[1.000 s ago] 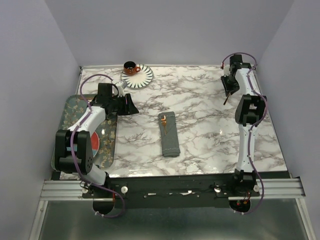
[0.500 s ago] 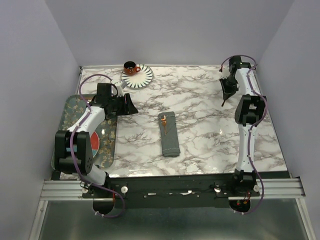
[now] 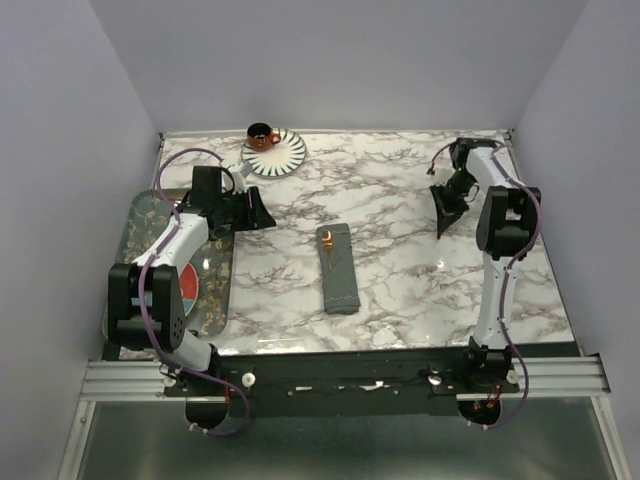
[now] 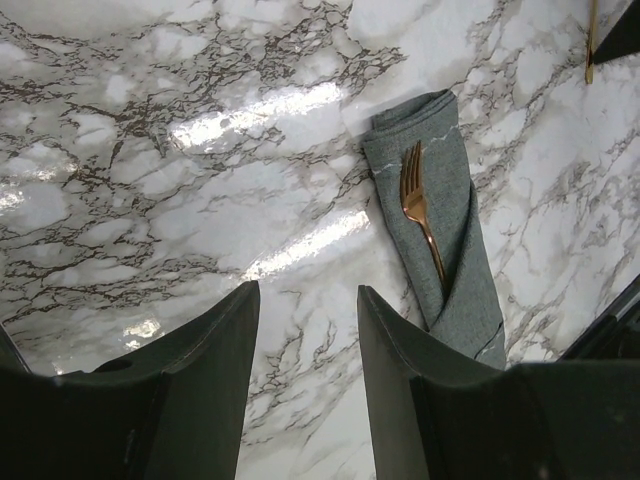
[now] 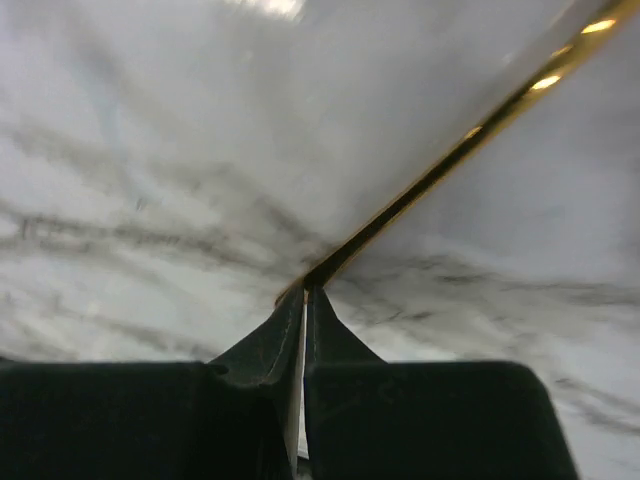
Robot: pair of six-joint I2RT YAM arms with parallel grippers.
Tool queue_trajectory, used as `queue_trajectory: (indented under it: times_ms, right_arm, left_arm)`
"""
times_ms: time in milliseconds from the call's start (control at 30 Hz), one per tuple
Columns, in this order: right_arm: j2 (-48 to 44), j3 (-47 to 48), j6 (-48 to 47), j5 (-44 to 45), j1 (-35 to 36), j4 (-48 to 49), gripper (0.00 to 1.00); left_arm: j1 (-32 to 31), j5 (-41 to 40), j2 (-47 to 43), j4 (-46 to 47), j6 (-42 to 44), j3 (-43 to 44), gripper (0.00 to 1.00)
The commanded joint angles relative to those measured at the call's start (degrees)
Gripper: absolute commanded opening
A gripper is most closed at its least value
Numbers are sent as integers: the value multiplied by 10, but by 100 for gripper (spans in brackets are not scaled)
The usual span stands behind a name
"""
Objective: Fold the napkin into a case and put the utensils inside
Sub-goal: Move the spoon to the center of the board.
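Note:
The napkin lies mid-table folded into a long narrow grey case, also in the left wrist view. A gold fork sticks out of its far end, handle tucked inside. My right gripper hangs over the far right of the table, its jaws shut on the thin handle of the second gold utensil. That utensil's tip also shows in the left wrist view. My left gripper stays left of the case, open and empty.
An orange cup stands on a striped saucer at the back left. A patterned tray lies along the left edge under the left arm. Walls close in the table on three sides.
The right gripper has closed on the gold utensil and swung from the far right corner inward, toward the table's middle. The left arm and the case have not moved.

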Motion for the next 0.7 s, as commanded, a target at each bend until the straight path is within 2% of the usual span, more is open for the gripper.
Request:
queue_trajectory:
  times_ms: [0, 133, 233, 300, 400, 467, 567, 667]
  right_arm:
    - [-97, -223, -36, -62, 77, 28, 11]
    - [-167, -349, 23, -80, 111, 72, 17]
    - [-204, -392, 67, -93, 114, 98, 19]
    - [-231, -385, 75, -116, 116, 103, 27]
    - [-249, -317, 75, -100, 115, 104, 40]
    - [-237, -231, 68, -65, 112, 96, 43]
    - [-198, -157, 73, -24, 82, 83, 49]
    - [-138, -71, 91, 7, 48, 79, 49]
  left_arm:
    - [3, 13, -27, -11, 8, -1, 53]
    - [3, 9, -35, -13, 8, -7, 53]
    - [3, 9, -39, -17, 10, -10, 53]
    - [3, 12, -42, -21, 12, -13, 53]
    - [3, 17, -43, -20, 10, -17, 53]
    - [3, 18, -43, -19, 8, -17, 53]
    - [3, 17, -42, -17, 7, -12, 53]
    - [3, 15, -36, -18, 7, -3, 53]
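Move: The spoon's handle end is at the right hand's shut fingertips, with the spoon's middle about 9 cm ahead, 1 cm right and 1 cm below the hand point. The folded napkin's middle lies some 34 cm to the right hand's left and 10 cm back, and the fork on it about 38 cm left and 4 cm back, both roughly level with the hand. From the left hand, the spoon is about 60 cm right, 15 cm ahead and 12 cm lower. From the tip of the spoon's handle, the right hand sweeps low over the board, about 16 cm back and 9 cm to its left on the napkin's side, its fingertips coming free of the handle and tilting back towards the base. It then turns around and heads forward some 13 cm while rising about 8 cm, opening its fingers to roughly half and swinging the tips forward again by some 25 degrees, to finish open and above the board, to the left of the spoon's handle end. ##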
